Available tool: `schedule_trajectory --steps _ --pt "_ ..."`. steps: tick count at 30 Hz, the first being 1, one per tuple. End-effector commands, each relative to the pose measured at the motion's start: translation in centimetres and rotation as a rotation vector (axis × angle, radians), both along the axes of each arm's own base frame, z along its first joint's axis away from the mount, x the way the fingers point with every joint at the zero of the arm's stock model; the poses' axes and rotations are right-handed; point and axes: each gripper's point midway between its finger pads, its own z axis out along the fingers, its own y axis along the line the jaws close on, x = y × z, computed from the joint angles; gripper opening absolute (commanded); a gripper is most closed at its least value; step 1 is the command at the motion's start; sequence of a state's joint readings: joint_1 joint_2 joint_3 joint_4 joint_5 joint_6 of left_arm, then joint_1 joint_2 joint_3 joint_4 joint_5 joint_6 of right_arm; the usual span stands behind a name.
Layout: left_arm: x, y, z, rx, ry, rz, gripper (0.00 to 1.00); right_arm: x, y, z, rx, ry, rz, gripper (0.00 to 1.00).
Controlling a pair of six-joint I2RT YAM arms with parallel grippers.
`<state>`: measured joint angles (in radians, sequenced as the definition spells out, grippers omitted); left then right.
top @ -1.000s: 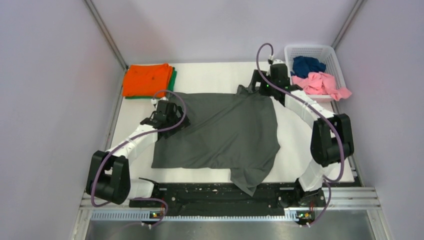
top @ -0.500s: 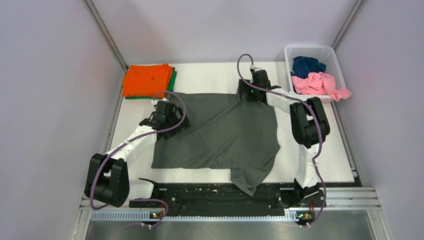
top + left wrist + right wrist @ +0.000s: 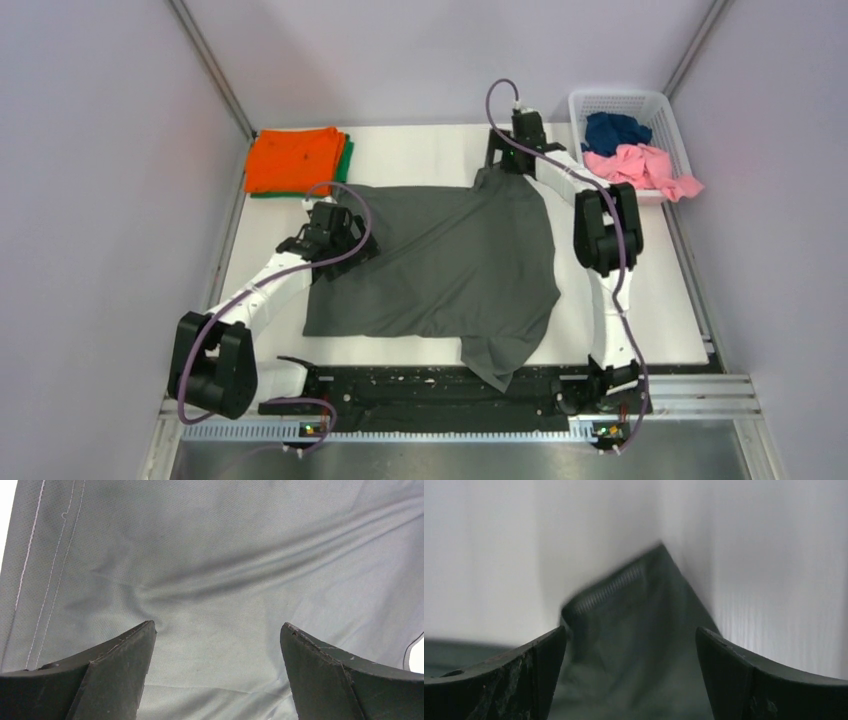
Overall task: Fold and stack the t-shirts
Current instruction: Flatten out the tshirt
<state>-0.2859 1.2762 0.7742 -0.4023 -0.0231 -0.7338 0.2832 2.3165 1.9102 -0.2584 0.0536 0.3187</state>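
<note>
A dark grey t-shirt lies spread on the white table, one sleeve hanging over the near edge. My left gripper is open over its left edge; the left wrist view shows grey cloth between the spread fingers. My right gripper is open over the shirt's far right corner; the blurred right wrist view shows a bunched grey corner with a ribbed hem between the fingers. A folded orange tee lies on a green one at the far left.
A white lattice basket at the far right holds a navy tee and a pink tee that spills over its near rim. Grey walls close in the table on three sides. A black rail runs along the near edge.
My right arm swung from beside the basket to the shirt's far right corner, then shifted slightly back and right. The left gripper and the shirt have barely moved.
</note>
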Motion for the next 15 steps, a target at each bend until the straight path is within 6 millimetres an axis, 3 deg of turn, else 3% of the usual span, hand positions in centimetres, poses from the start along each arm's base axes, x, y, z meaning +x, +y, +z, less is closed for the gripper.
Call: schedule_trajectory --steps 1,3,8,11,15 --pt "1.5 -0.7 2.1 -0.021 -0.073 -0.021 0.99 -8.5 -1.8 4.2 -0.012 0.068 -0.024 0.99" --pt "2.0 -1.0 2.1 -0.019 -0.086 -0.035 0.99 -13.0 -2.4 5.7 -0.012 0.061 -0.039 0.99" --pt "3.9 -1.9 1.6 -0.015 -0.066 -0.073 0.99 -22.5 -2.7 2.4 0.040 0.166 -0.050 0.99" --pt "5.7 -1.1 0.2 0.065 -0.026 -0.047 0.99 -25.4 -2.6 -0.3 0.041 0.224 -0.036 0.99" --pt "7.8 -1.1 -1.1 0.114 0.017 -0.042 0.99 -25.2 -2.9 -2.5 -0.015 0.270 -0.043 0.99"
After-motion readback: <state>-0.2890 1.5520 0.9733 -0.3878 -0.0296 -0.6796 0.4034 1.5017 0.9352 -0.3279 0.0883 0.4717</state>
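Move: The gray t-shirt lies spread below both my hands, its cloth some 4 cm down. From my right hand its middle is about 30 cm back and 18 cm left, the rumpled far corner is about 3 cm ahead, and the laundry basket is roughly 28 cm to the right, level with me. From my left hand the shirt's middle is straight right, about 17 cm; the long diagonal crease's middle is 9 cm ahead and 15 cm right. I sweep my right hand quickly back about 25 cm, away from the shirt's far corner and over its right side, drifting a little right, lifting slightly midway and settling again as the open fingers tip some 10 degrees further down. After a brief hold, my left hand slides forward about 5 cm over the shirt's left part, sinking slightly, its fingers also staying open. ##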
